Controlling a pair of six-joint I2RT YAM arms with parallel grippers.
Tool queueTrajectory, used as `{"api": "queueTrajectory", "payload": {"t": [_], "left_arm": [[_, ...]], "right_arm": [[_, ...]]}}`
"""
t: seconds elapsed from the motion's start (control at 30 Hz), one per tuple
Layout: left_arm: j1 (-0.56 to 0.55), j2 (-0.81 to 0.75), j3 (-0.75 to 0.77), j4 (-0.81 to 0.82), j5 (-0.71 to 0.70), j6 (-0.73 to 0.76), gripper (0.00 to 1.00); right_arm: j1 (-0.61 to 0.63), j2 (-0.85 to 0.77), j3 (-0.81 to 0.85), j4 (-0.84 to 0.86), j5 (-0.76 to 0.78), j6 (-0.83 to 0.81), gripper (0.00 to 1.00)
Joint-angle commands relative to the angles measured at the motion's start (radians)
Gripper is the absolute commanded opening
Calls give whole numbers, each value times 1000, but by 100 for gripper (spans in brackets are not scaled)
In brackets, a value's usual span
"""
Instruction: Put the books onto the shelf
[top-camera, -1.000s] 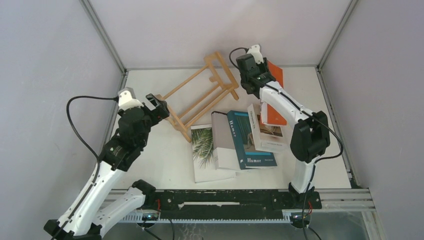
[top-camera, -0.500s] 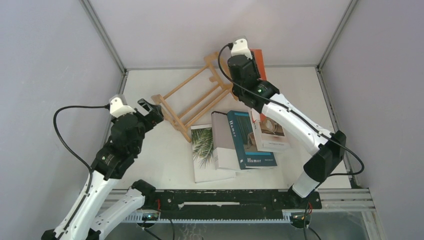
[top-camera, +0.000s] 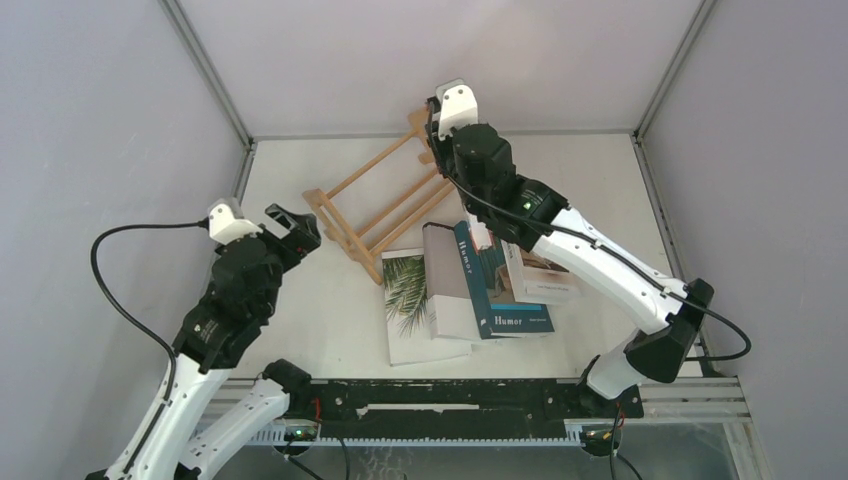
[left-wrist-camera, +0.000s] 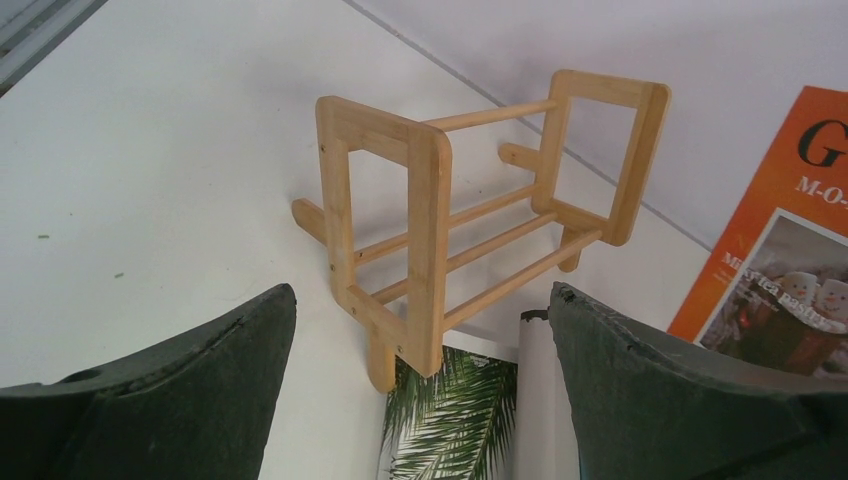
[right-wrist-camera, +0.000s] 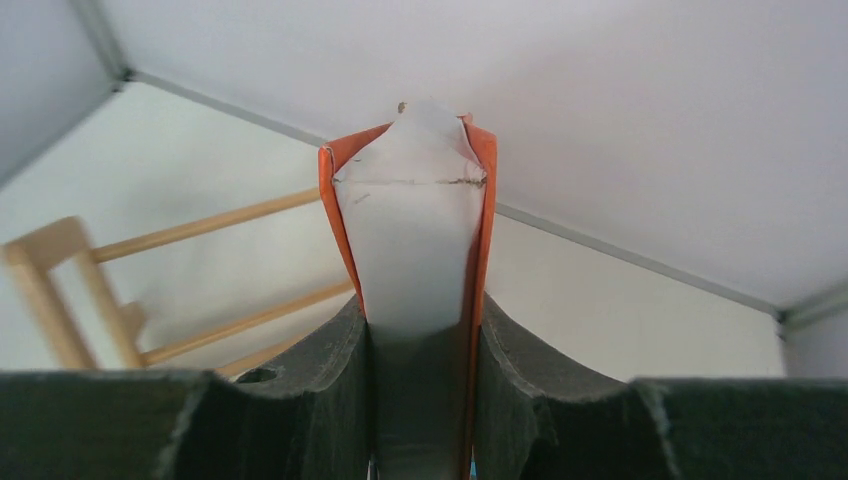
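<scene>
In the right wrist view my right gripper (right-wrist-camera: 420, 310) is shut on the orange-red book (right-wrist-camera: 415, 220), which stands upright edge-on between the fingers. From above, that gripper (top-camera: 440, 125) hovers over the far end of the shelf (top-camera: 390, 195), a light-wood slatted rack lying diagonally. The left wrist view shows the shelf (left-wrist-camera: 470, 230) with the orange-red book (left-wrist-camera: 770, 240) beyond it on the right. My left gripper (top-camera: 297, 222) is open and empty, just off the shelf's near-left end. The palm-leaf book (top-camera: 410, 300), grey-white book (top-camera: 445, 285), teal "Humor" book (top-camera: 505, 290) and cup-picture book (top-camera: 545, 275) lie flat in a row.
Grey walls close in the white table (top-camera: 320, 300) on the left, back and right. A black rail (top-camera: 450, 400) with the arm bases runs along the near edge. The right arm's forearm (top-camera: 600, 265) stretches over the flat books.
My right arm has swung left, carrying the orange-red book from the far right to the shelf's far end. My left arm has drawn back toward the near left, still open.
</scene>
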Motion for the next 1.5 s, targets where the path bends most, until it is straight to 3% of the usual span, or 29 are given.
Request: {"api": "queueTrajectory", "payload": {"t": [0.0, 0.77, 1.23, 1.47], "left_arm": [[-5, -14, 36, -7, -19, -23, 100], [-6, -45, 44, -106, 21, -64, 99], [-5, -38, 57, -101, 37, -74, 99], [-5, -38, 57, -87, 44, -66, 99]], "right_arm": [[32, -25, 21, 114, -165, 56, 37], [47, 198, 97, 399, -465, 215, 36], [81, 447, 344, 329, -486, 206, 36], [85, 508, 368, 286, -479, 184, 36]]}}
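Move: The orange book is already in my right hand and is bound for the shelf. The shelf's middle is about 15 cm to that hand's left, roughly level fore and aft, some 30 cm below. Nearly 40 cm below lie the grey book, 14 cm back and 3 cm left; the Humor book, 14 cm back and 7 cm right; and the palm-leaf book, 19 cm back and 8 cm left. From my left hand the shelf is about 11 cm ahead, 16 cm right, 20 cm lower. With my right hand I keep the orange book pinched and swing it some 23 cm left, over the shelf to its left half. On the way I turn the wrist about 30 degrees counter-clockwise and roll its left side up some 15, then sink, ending about 6 cm lower. My empty left hand stays open and eases back a couple of centimetres. ##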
